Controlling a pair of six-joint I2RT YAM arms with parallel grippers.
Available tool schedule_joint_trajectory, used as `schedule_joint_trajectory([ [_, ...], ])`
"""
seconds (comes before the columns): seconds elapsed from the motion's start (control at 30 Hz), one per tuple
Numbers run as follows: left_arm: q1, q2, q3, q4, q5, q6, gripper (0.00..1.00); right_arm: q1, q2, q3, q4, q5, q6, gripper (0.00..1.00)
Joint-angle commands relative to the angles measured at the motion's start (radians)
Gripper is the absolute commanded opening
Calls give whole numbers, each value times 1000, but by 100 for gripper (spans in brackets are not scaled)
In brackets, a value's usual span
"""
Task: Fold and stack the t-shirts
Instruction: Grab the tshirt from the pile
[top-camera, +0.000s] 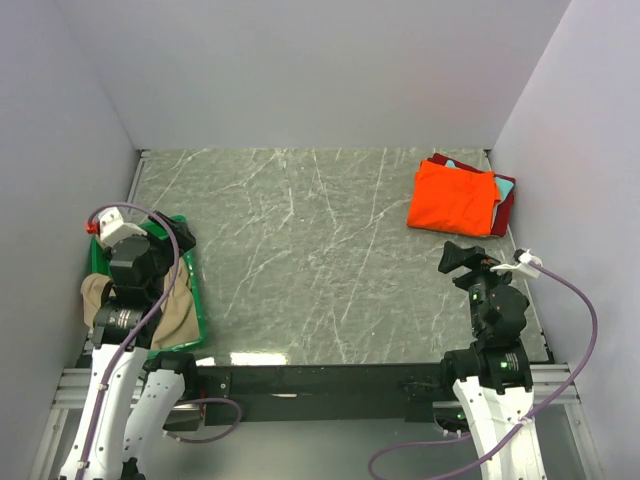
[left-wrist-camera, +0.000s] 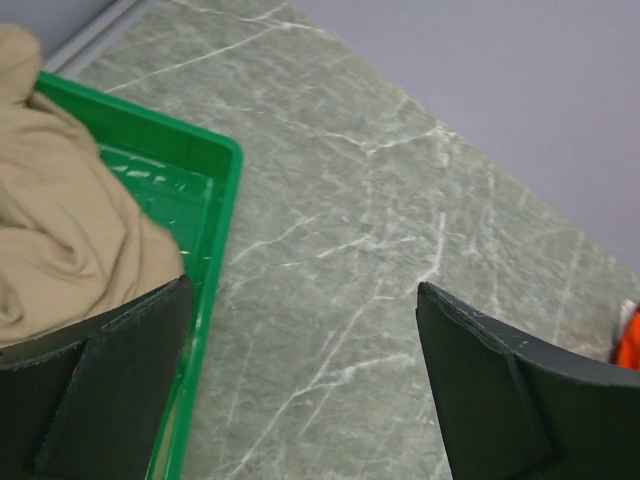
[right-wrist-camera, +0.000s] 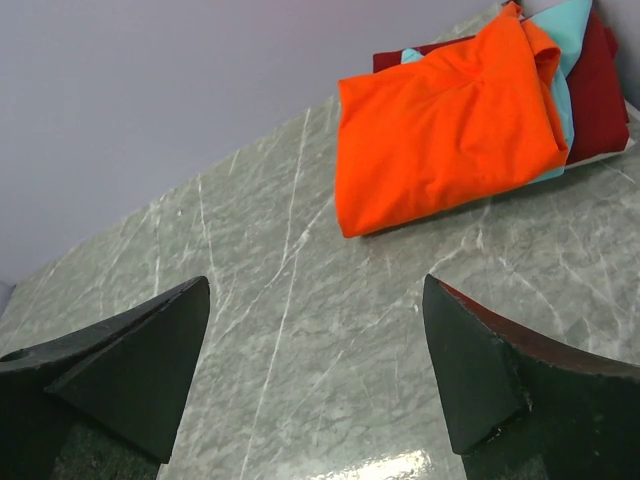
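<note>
A crumpled tan t-shirt (top-camera: 180, 310) (left-wrist-camera: 60, 220) lies in the green tray (top-camera: 195, 290) (left-wrist-camera: 215, 200) at the near left. At the back right sits a stack of folded t-shirts, with the orange one (top-camera: 453, 197) (right-wrist-camera: 440, 130) on top, a teal one (right-wrist-camera: 570, 30) under it and a dark red one (top-camera: 505, 195) (right-wrist-camera: 605, 80) at the bottom. My left gripper (top-camera: 135, 262) (left-wrist-camera: 303, 285) hangs open over the tray's right rim, holding nothing. My right gripper (top-camera: 465, 262) (right-wrist-camera: 315, 280) is open above bare table, a short way in front of the stack.
The grey marbled tabletop (top-camera: 310, 260) is enclosed by pale walls at the left, back and right. A black rail (top-camera: 320, 378) runs along the near edge between the two arm bases. Purple cables loop off both wrists.
</note>
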Motion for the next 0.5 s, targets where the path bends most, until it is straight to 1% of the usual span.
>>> schedule_joint_trajectory([
  [0.0, 2, 4, 47, -44, -146, -62, 99, 2, 15, 50, -7, 25, 15, 93],
  [0.1, 2, 20, 65, -99, -262, -108, 99, 2, 24, 56, -11, 29, 21, 93],
  [0.17, 2, 41, 73, -121, -304, -128, 99, 2, 30, 53, -6, 25, 31, 93],
  [0.2, 2, 49, 73, -128, -360, -159, 99, 2, 36, 50, 5, 21, 40, 93],
  [0.27, 2, 92, 80, -159, -428, -205, 99, 2, 45, 41, 16, 5, 51, 93],
  [0.3, 2, 110, 84, -192, -492, -258, 100, 2, 56, 39, 26, -3, 60, 93],
  [0.4, 2, 173, 65, -223, -572, -328, 99, 2, 76, 41, 39, -41, 72, 93],
  [0.43, 2, 202, 52, -240, -629, -355, 99, 2, 79, 42, 39, -47, 71, 93],
  [0.47, 2, 217, 48, -265, -650, -389, 99, 0, 84, 45, 39, -54, 69, 93],
])
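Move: The heap of beige t-shirts in the green bin lies about 13 cm to the left hand's left, some 3 cm back towards the base and roughly 20 cm lower. The bin's right wall runs about 3 cm to this hand's left, level with it and roughly 20 cm down. From the right hand, the heap is some 75 cm to the left, about 2 cm back and 18 cm lower. The open left hand swings about 7 cm left towards the beige heap, sinking while turning some 30 degrees counter-clockwise. ##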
